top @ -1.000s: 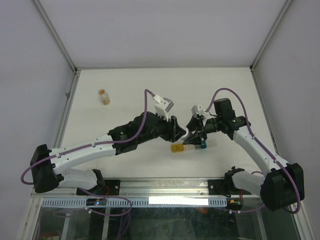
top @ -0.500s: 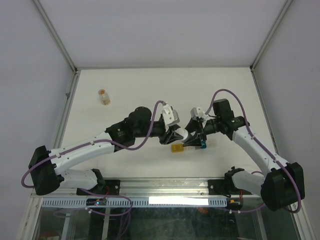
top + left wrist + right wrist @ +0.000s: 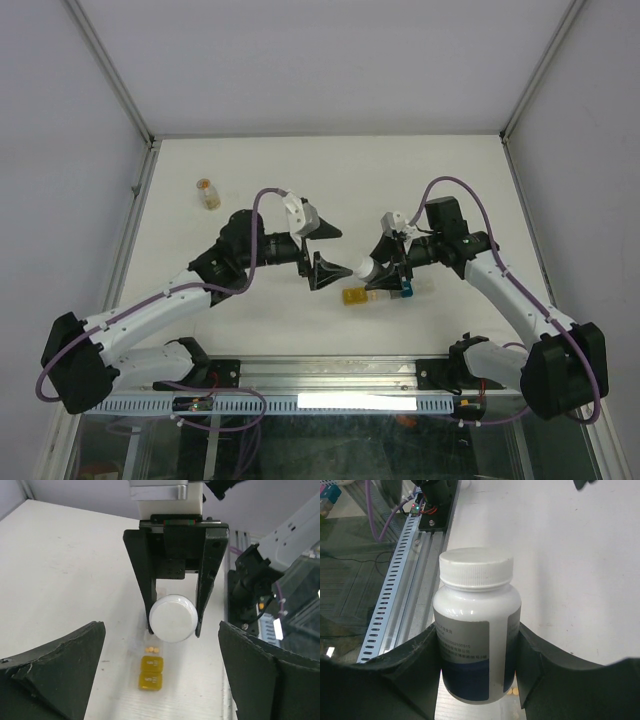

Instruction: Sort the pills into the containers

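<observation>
The containers (image 3: 356,296) lie as a short strip on the table, yellow at one end and teal (image 3: 406,290) at the other. In the left wrist view two yellow compartments (image 3: 151,672) show, with a few small yellow pills (image 3: 154,650) in the clear compartment beyond them. My right gripper (image 3: 385,272) is shut on a white-capped pill bottle (image 3: 476,630), tilted well above the strip with its cap (image 3: 173,619) pointing towards the left arm. A few pills (image 3: 512,691) show under the bottle. My left gripper (image 3: 327,252) stands wide open and empty, left of the bottle and apart from it.
A small orange-capped vial (image 3: 207,192) stands far left at the back. The metal rail (image 3: 395,595) along the table's near edge runs well clear of the bottle. White walls enclose the table (image 3: 330,170) on three sides.
My left gripper, shut close to the bottle's cap about a second ago, has drawn back to the left and opened wide. The right gripper and bottle have stayed in place.
</observation>
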Controlling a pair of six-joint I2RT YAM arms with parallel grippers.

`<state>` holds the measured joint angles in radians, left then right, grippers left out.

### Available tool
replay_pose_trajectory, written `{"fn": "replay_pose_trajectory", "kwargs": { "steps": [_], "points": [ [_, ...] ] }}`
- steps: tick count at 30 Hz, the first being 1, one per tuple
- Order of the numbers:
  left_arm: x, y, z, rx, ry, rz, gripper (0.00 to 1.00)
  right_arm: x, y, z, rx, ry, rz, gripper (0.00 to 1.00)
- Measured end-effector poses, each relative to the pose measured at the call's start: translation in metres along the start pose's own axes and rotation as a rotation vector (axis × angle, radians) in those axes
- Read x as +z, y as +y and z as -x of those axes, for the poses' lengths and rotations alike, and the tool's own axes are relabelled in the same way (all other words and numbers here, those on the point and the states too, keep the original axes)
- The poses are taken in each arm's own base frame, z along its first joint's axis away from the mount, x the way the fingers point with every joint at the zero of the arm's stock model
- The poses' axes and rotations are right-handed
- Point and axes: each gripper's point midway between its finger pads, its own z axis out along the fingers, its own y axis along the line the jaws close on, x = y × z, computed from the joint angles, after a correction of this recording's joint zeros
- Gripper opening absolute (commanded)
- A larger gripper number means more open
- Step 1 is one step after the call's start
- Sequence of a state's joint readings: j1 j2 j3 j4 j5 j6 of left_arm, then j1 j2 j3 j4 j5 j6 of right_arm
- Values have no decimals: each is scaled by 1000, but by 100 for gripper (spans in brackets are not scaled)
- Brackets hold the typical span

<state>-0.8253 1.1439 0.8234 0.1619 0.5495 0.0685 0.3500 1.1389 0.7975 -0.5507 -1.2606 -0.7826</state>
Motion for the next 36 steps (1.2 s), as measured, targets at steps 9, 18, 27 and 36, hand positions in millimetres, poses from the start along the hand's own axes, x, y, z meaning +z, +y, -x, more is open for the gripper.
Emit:
{"fn": "replay_pose_trajectory", "kwargs": {
  "steps": [9,18,27,36],
  "points": [
    [-2,-13,12,-401,-37,253,76,1,-2,-3,14,7,-1,0],
    [24,-9,23,-438,59,391,75,1,-3,-5,16,12,-5,0],
    [29,-6,-23,-457,223,436,55,1,-4,-5,17,14,-7,0],
    [31,-11,-23,-457,239,400,15,1,-3,-6,25,16,-9,0]
  ]
}}
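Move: The left hand, wide open, has the white bottle's cap about 3 cm to its right, 2 cm below and 1 cm back. The right hand already grips the bottle; the cap lies some 5 cm to its left, nearly level. Down on the table, roughly 22 cm below the left hand, the yellow container is about level fore and aft and 3 cm right, the blue container some 14 cm right and 2 cm ahead. The left fingers end up pinching the bottle cap from both sides, closing from wide open to about a third. To get there the hand first lifts and draws back a little, then swings right, and finally sinks about 5 cm onto the cap, its wrist rolling forward side down and yawing counter-clockwise, some 25 degrees each. The right hand keeps the bottle gripped, almost still. ##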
